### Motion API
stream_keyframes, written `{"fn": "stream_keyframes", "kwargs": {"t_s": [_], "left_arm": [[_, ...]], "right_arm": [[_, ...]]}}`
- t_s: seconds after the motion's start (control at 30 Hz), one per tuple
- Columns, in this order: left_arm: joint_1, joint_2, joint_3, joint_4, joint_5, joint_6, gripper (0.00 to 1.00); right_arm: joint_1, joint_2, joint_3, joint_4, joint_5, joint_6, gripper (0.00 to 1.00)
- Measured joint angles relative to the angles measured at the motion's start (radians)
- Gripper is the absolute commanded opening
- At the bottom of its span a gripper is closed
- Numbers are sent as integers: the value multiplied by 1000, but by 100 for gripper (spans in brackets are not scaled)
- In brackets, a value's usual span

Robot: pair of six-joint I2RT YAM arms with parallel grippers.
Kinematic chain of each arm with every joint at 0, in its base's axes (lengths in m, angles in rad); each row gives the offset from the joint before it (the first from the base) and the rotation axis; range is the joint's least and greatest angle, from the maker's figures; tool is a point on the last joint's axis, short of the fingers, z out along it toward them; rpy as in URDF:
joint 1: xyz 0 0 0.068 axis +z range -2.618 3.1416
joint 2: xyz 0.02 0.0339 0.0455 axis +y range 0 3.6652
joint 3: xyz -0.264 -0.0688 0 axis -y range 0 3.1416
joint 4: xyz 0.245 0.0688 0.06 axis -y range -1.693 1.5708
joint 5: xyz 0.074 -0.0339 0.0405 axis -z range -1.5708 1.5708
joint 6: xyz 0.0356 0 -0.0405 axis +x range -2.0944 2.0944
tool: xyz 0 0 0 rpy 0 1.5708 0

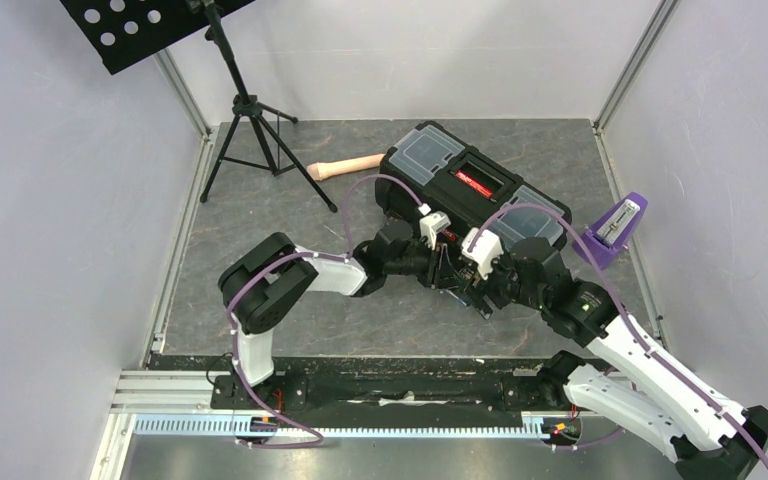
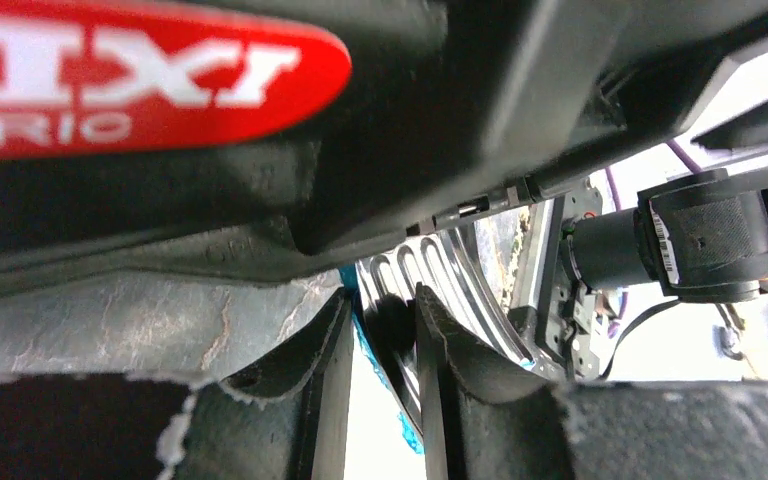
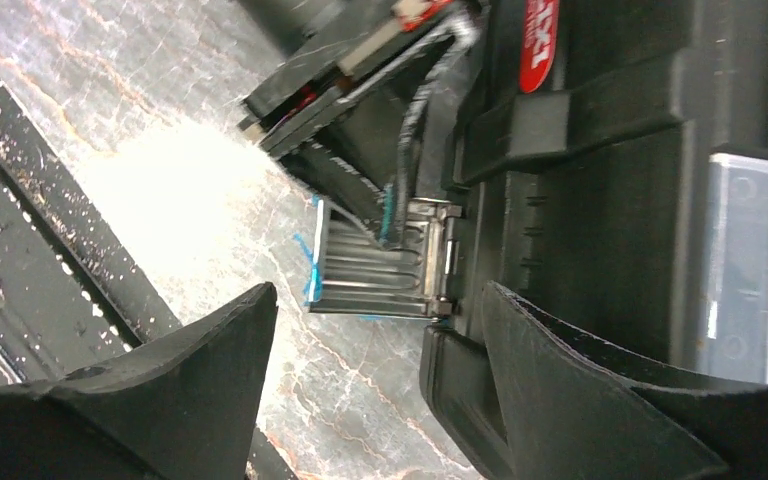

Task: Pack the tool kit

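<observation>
The black toolbox (image 1: 475,185) of the tool kit stands at the back middle of the table, lid down, with a red label on its handle and two clear-lidded compartments. Both arms reach in at its near side. My left gripper (image 1: 450,264) (image 2: 382,295) is closing on a ribbed metal latch (image 2: 440,275) with a blue edge, which sticks out from the box front (image 2: 410,150). My right gripper (image 1: 475,290) (image 3: 378,295) is open and just short of that latch (image 3: 375,270); its right finger lies along the box wall (image 3: 600,200). No pliers or screwdrivers are in view.
A beige cylindrical handle (image 1: 345,167) lies left of the box. A purple stapler-like object (image 1: 615,230) sits at the table's right edge. A black tripod stand (image 1: 245,110) rises at the back left. Grey walls and metal rails enclose the table.
</observation>
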Motion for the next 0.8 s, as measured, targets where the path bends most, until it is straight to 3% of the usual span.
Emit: {"fn": "stream_keyframes", "kwargs": {"t_s": [0.17,0.3,0.5,0.8], "left_arm": [[-3,-26,111,-269,11,-1,32],[-10,-35,150,-370,21,-19,32],[-12,-42,183,-439,35,-38,31],[-11,-42,219,-488,40,-53,28]], "right_arm": [[30,15,-13,-12,-14,-18,68],[56,34,-16,-23,0,-27,57],[108,40,-25,-22,27,-27,51],[220,136,-27,-22,163,8,50]]}}
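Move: At the left fingertips is the metal latch on the toolbox's near side, its middle about 2 cm to the right and 1 cm below. From the right hand the latch is some 3 cm ahead, 4 cm left and 7 cm down. The red badge sits about 11 cm ahead of the right hand, 9 cm left and almost level; the toolbox's middle is roughly 17 cm ahead, 2 cm left and 4 cm lower. Sinking about 5 cm while drawing back and left some 2 cm each, the right hand closes in on the latch, its wrist rolling about 10 degrees and its fingers narrowing to half open. The left hand, fingertips still on the latch, lifts about 2 cm, eases back 1 cm and tilts some 15 degrees, swinging the latch out from the toolbox. Whether the right fingers touch cannot be seen. ##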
